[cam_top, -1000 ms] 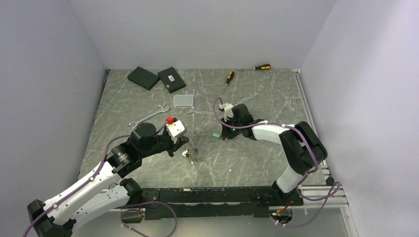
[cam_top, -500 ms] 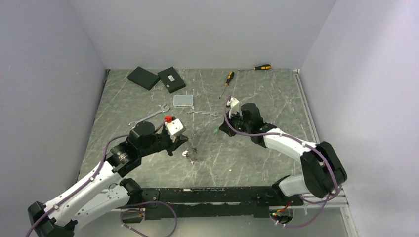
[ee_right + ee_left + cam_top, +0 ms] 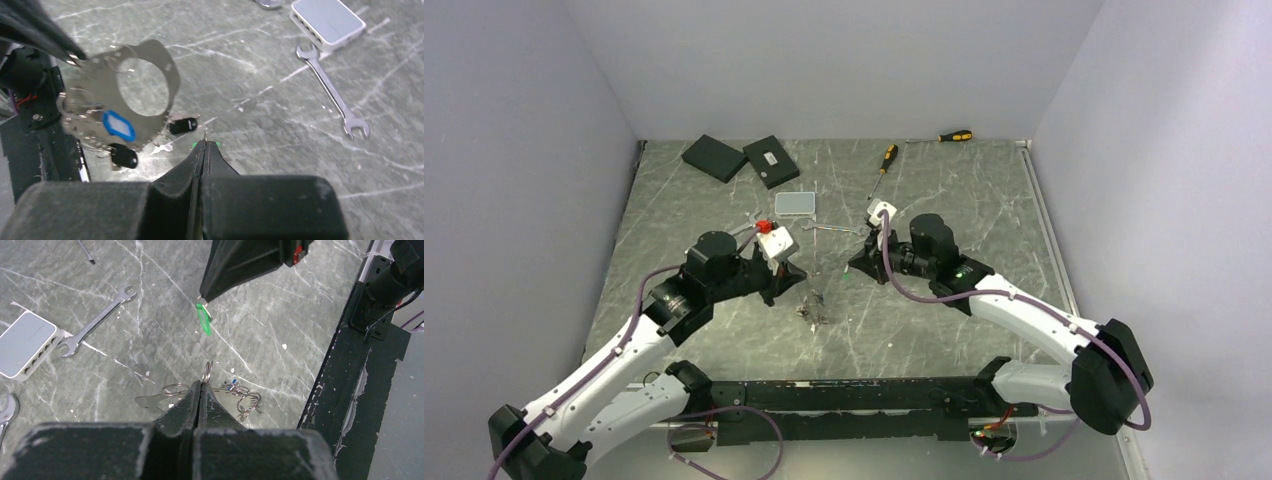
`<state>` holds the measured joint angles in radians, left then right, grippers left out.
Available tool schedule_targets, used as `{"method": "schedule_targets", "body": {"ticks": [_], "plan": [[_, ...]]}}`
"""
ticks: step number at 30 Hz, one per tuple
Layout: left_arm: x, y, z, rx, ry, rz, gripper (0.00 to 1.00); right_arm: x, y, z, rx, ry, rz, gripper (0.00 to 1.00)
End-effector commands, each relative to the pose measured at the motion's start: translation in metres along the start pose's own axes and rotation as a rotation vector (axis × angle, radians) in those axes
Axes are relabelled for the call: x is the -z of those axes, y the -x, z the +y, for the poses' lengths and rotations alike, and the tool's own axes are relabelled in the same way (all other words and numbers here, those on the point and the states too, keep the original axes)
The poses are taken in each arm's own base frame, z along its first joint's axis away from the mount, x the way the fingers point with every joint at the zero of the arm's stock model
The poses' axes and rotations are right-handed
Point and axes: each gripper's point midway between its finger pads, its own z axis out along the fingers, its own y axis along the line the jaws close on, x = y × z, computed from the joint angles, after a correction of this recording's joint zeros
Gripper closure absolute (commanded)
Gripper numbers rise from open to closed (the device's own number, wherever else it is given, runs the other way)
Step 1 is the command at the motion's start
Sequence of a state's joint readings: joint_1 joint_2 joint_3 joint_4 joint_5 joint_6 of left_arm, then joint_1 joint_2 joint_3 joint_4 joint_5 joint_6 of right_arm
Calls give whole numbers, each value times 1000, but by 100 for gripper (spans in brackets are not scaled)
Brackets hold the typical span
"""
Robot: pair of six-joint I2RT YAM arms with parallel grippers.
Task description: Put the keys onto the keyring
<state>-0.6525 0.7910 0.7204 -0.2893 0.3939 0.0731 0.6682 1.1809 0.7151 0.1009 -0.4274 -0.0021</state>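
My left gripper is shut on the thin silvery keyring, seen edge-on at its tip. In the right wrist view a flat silvery plate with a round hole, a blue-tagged key and black-tagged keys hang with it under the left fingertips. My right gripper is shut on the green-tagged key, which dangles from its tip above the table. The two tips face each other a short way apart.
A wrench and a white box lie just behind the grippers. Two yellow-and-black screwdrivers and two black boxes sit at the back. A black rail runs along the near edge.
The right gripper lifted the green key off the table and swung left toward the left gripper. The left gripper stayed almost still with the bunch.
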Motion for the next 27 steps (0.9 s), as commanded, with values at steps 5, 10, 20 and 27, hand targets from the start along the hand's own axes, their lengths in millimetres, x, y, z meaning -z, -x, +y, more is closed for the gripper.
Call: {"method": "schedule_targets", "body": {"ticks": [5, 10, 20, 27], "plan": [[-2, 47, -3, 28, -66, -113, 100, -1, 50, 24, 117, 32, -67, 100], [-8, 46, -1, 83, -68, -103, 100, -1, 62, 35, 135, 56, -95, 100], [-28, 56, 5, 192, -78, -97, 100, 10, 73, 49, 175, 90, -133, 100], [-33, 51, 13, 213, -47, -79, 100, 20, 81, 57, 190, 116, -168, 100]]}}
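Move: The right gripper already holds the green-tagged key. The keyring, pinched in the left fingertips, lies about 8 cm to this hand's left, 5 cm back and 3 cm higher. The bundle hanging off the ring is 8 cm left, 5 cm back and 4 cm lower; the double-ended wrench lies 18 cm ahead, 3 cm left and 17 cm down. From the left hand, the green-tagged key hangs 5 cm ahead, 9 cm right and 6 cm down. Lift the right gripper about 6 cm with the green-tagged key still pinched, bringing it left and back towards the keyring. Meanwhile carry the ring in the left gripper about 4 cm to the right and forward to meet the key, turning the left wrist slightly over 10 degrees. Keep both grips shut. ##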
